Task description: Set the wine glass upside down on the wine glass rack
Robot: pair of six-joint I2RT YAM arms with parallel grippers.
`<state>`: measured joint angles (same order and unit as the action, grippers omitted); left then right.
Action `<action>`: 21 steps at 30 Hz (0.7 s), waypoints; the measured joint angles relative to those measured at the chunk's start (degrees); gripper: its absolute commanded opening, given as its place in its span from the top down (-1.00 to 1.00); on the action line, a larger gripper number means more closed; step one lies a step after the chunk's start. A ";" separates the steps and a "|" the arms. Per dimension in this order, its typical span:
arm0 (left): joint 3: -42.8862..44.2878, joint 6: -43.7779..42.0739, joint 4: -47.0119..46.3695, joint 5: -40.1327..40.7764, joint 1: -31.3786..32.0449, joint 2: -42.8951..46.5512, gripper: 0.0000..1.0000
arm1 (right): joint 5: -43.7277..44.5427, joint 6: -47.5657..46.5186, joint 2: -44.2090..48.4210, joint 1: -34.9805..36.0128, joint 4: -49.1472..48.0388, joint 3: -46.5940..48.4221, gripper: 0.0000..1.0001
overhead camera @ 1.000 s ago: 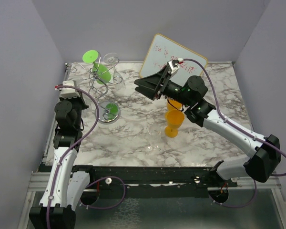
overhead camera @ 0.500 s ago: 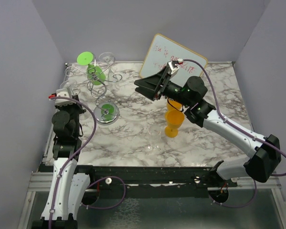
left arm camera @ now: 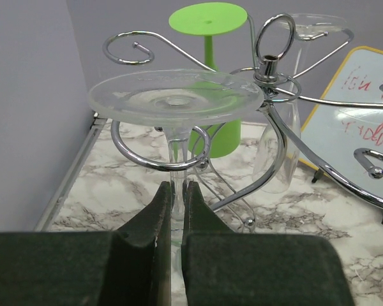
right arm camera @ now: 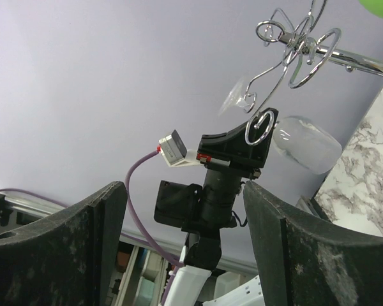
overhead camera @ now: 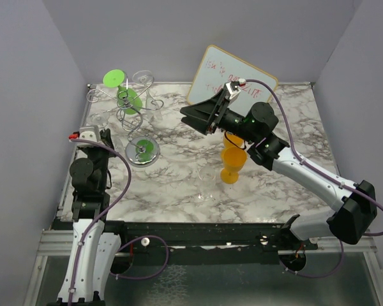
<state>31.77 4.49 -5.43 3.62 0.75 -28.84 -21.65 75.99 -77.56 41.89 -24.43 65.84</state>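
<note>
A clear wine glass [left arm camera: 175, 102] hangs upside down, its foot resting on a curled arm of the silver wine glass rack [left arm camera: 268, 64] and its stem running down through that loop. My left gripper [left arm camera: 177, 191] is shut on the stem just below the loop. From above, the same glass [overhead camera: 99, 119] shows faintly at the rack's [overhead camera: 135, 109] left side, by the left gripper [overhead camera: 97, 132]. My right gripper [overhead camera: 186, 116] is open and empty, raised over the middle of the table. In the right wrist view its fingers [right arm camera: 89, 236] frame the left arm and the rack [right arm camera: 306, 41].
A green glass [overhead camera: 129, 99] and another clear glass [overhead camera: 144, 79] hang on the rack, above its disc base [overhead camera: 143, 151]. An orange glass [overhead camera: 232, 164] and a clear glass [overhead camera: 207, 182] stand mid-table. A whiteboard [overhead camera: 233, 80] leans at the back. Walls close in left and right.
The rack has swung round, carrying the green glass leftward. My left arm has drawn back toward the near left edge. The right arm has not moved.
</note>
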 measured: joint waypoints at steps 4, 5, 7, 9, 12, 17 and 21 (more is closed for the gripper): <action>0.02 -0.50 0.57 -2.21 -0.02 -1.29 1.00 | 0.00 0.00 0.00 0.00 0.00 -0.13 -0.57; 0.02 -0.57 0.70 -2.69 -0.02 -1.68 1.00 | 0.00 0.00 0.00 0.00 0.02 -0.15 -0.56; 0.02 -0.61 0.90 -3.28 -0.02 -2.25 1.00 | 0.00 -0.02 0.00 0.00 0.02 -0.20 -0.57; 0.02 -0.57 0.74 -3.39 -0.07 -2.62 0.99 | 0.00 -0.02 0.00 0.00 0.02 -0.26 -0.56; 0.02 -0.20 0.98 -3.50 -0.07 -2.62 0.76 | 0.02 -0.02 0.00 0.00 0.00 -0.46 -0.56; 0.02 2.45 1.64 -3.52 -0.11 -2.21 0.31 | 0.00 0.02 0.00 0.00 -0.15 -0.79 -0.56; -0.02 4.59 2.08 -3.43 -0.11 -0.83 0.06 | 0.02 0.02 0.00 0.00 -0.22 -0.87 -0.56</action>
<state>31.75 9.08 -3.36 0.19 0.64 -29.67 -21.63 76.01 -77.56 41.89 -24.64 64.97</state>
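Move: The clear wine glass, already upside down with the left fingers shut on its stem, is bound for the rack's near-left curl, which lies about 1 cm ahead of that hand, 1 cm left and 3 cm up. The rack's hub is some 10 cm ahead, 6 right and 5 up; the hanging green glass is about 17 ahead, 3 right and 3 below. From the right hand the curl is roughly 25 cm left, 4 ahead and 9 down. The clear glass, foot uppermost, is lowered to bring its foot down onto the curl: the left hand sinks a little under 2 cm while easing about 1 cm to the right and slightly forward, its tips dipping a few degrees. It then stays low while the fingers open to roughly a third and let go of the stem, and starts to rise and draw back by about half a centimetre. ##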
